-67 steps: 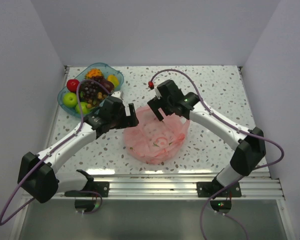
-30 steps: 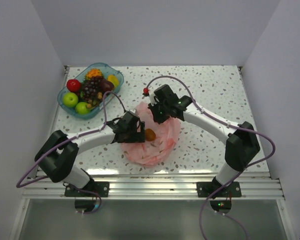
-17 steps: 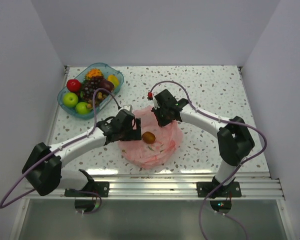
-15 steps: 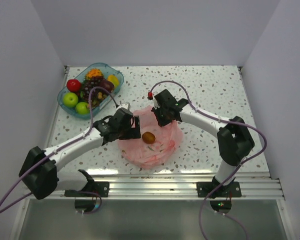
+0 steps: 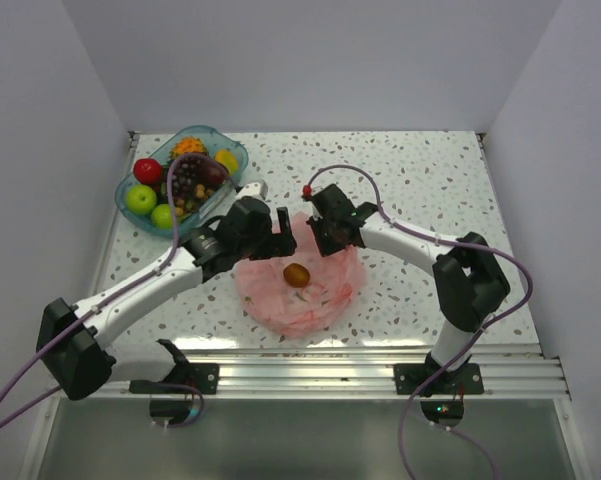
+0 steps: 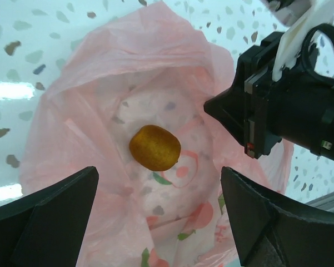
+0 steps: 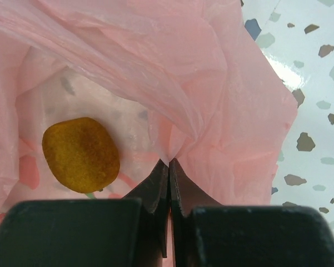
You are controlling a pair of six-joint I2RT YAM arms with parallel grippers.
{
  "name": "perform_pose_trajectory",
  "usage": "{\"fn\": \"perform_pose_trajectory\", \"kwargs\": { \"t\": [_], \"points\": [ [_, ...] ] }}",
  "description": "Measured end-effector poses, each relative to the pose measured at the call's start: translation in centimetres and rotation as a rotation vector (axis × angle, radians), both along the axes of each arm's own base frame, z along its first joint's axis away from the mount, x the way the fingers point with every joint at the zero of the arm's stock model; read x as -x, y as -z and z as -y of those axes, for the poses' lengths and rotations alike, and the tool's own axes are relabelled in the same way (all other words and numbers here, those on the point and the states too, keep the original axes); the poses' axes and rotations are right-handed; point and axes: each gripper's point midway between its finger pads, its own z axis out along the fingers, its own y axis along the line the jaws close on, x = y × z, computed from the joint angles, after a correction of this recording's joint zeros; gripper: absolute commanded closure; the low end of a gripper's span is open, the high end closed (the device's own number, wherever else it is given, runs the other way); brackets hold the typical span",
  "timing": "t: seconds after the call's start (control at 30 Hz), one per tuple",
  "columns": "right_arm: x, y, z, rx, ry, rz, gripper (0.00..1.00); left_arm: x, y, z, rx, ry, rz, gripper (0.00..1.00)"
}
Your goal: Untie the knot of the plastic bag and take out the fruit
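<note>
The pale-pink plastic bag (image 5: 280, 305) lies on the table with its mouth spread open. One brown oval fruit (image 5: 297, 274) rests inside on the bag's floor. The knot is not in view. My right gripper (image 5: 325, 240) is shut on a fold of the bag's far rim (image 7: 155, 55), its tips (image 7: 169, 162) pinching the film just right of the fruit (image 7: 80, 154). My left gripper (image 5: 277, 230) hangs open over the bag's far-left side. In the left wrist view its wide jaws (image 6: 158, 172) frame the fruit (image 6: 154, 147), touching nothing, with the right gripper (image 6: 214, 108) opposite.
A clear blue tray (image 5: 123, 205) at the far left holds green apples, dark grapes, a red piece and yellow ones. The left arm's cable loops near the tray. White walls close in the speckled table on three sides.
The bag's mouth has come open and the brown fruit shows. My left gripper has risen and shifted toward the far side of the bag. The right gripper has closed on the rim.
</note>
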Motion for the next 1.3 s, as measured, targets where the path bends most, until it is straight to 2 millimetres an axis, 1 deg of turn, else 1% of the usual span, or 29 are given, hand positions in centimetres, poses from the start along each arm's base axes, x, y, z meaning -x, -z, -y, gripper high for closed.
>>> {"fn": "perform_pose_trajectory", "kwargs": {
  "t": [0.1,0.23,0.43,0.63,0.7,0.87,1.03,1.1,1.17,1.2,1.27,1.3],
  "points": [
    [0.1,0.5,0.4,0.008,0.030,-0.006,1.00,-0.1,2.6,1.9,-0.008,0.025,-0.056,0.04],
    [0.4,1.0,0.6,0.005,0.064,-0.020,1.00,-0.2,5.2,3.0,0.006,0.014,-0.103,0.04],
    [0.7,1.5,0.7,-0.006,0.093,-0.035,1.00,-0.7,7.3,4.7,0.055,-0.033,-0.149,0.09],
    [0.9,2.0,0.7,-0.016,0.106,-0.040,1.00,0.5,9.5,6.4,0.058,-0.036,-0.197,0.12],
    [1.0,2.1,0.7,-0.020,0.108,-0.043,1.00,0.7,10.6,6.5,0.051,-0.045,-0.218,0.13],
    [1.1,2.2,0.8,-0.026,0.110,-0.042,1.00,1.4,13.8,5.8,0.004,-0.082,-0.287,0.12],
    [1.3,2.3,0.9,-0.029,0.111,-0.041,1.00,1.5,15.3,5.4,-0.024,-0.107,-0.307,0.13],
    [1.4,2.4,1.0,-0.029,0.112,-0.043,1.00,1.2,15.3,5.6,-0.025,-0.111,-0.303,0.20],
    [1.5,2.4,1.0,-0.029,0.113,-0.043,1.00,0.8,15.4,5.9,-0.029,-0.112,-0.302,0.29],
    [1.5,2.4,1.1,-0.029,0.113,-0.043,1.00,0.7,15.4,6.0,-0.029,-0.112,-0.299,0.39],
    [1.6,2.4,1.1,-0.029,0.113,-0.043,1.00,0.7,15.6,6.0,-0.031,-0.113,-0.302,0.48],
    [1.6,2.4,1.2,-0.030,0.113,-0.042,1.00,0.7,15.6,6.0,-0.032,-0.112,-0.301,0.54]
  ]
}}
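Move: Inside the pink bag, near its middle, the brown fruit lies about 6 cm to the right of the open left hand and some 16 cm below it, level with it fore and aft; the bag's own middle is about 2 cm nearer the base than the fruit. The bag edge pinched by the right fingers is roughly 5 cm ahead, 12 cm right and 11 cm below the left hand. From the right hand, the fruit lies about 5 cm back, 6 cm left and 4 cm lower. Sinking some 15 cm into the open bag while shifting about 6 cm right, the left hand comes down over the brown fruit, its fingers tipping about 15 degrees steeper. Only at the bottom do they close to a bit over half open, one pad against each side of the fruit. The right hand keeps its pinch on the bag edge and eases down about 2.5 cm and slightly back. ##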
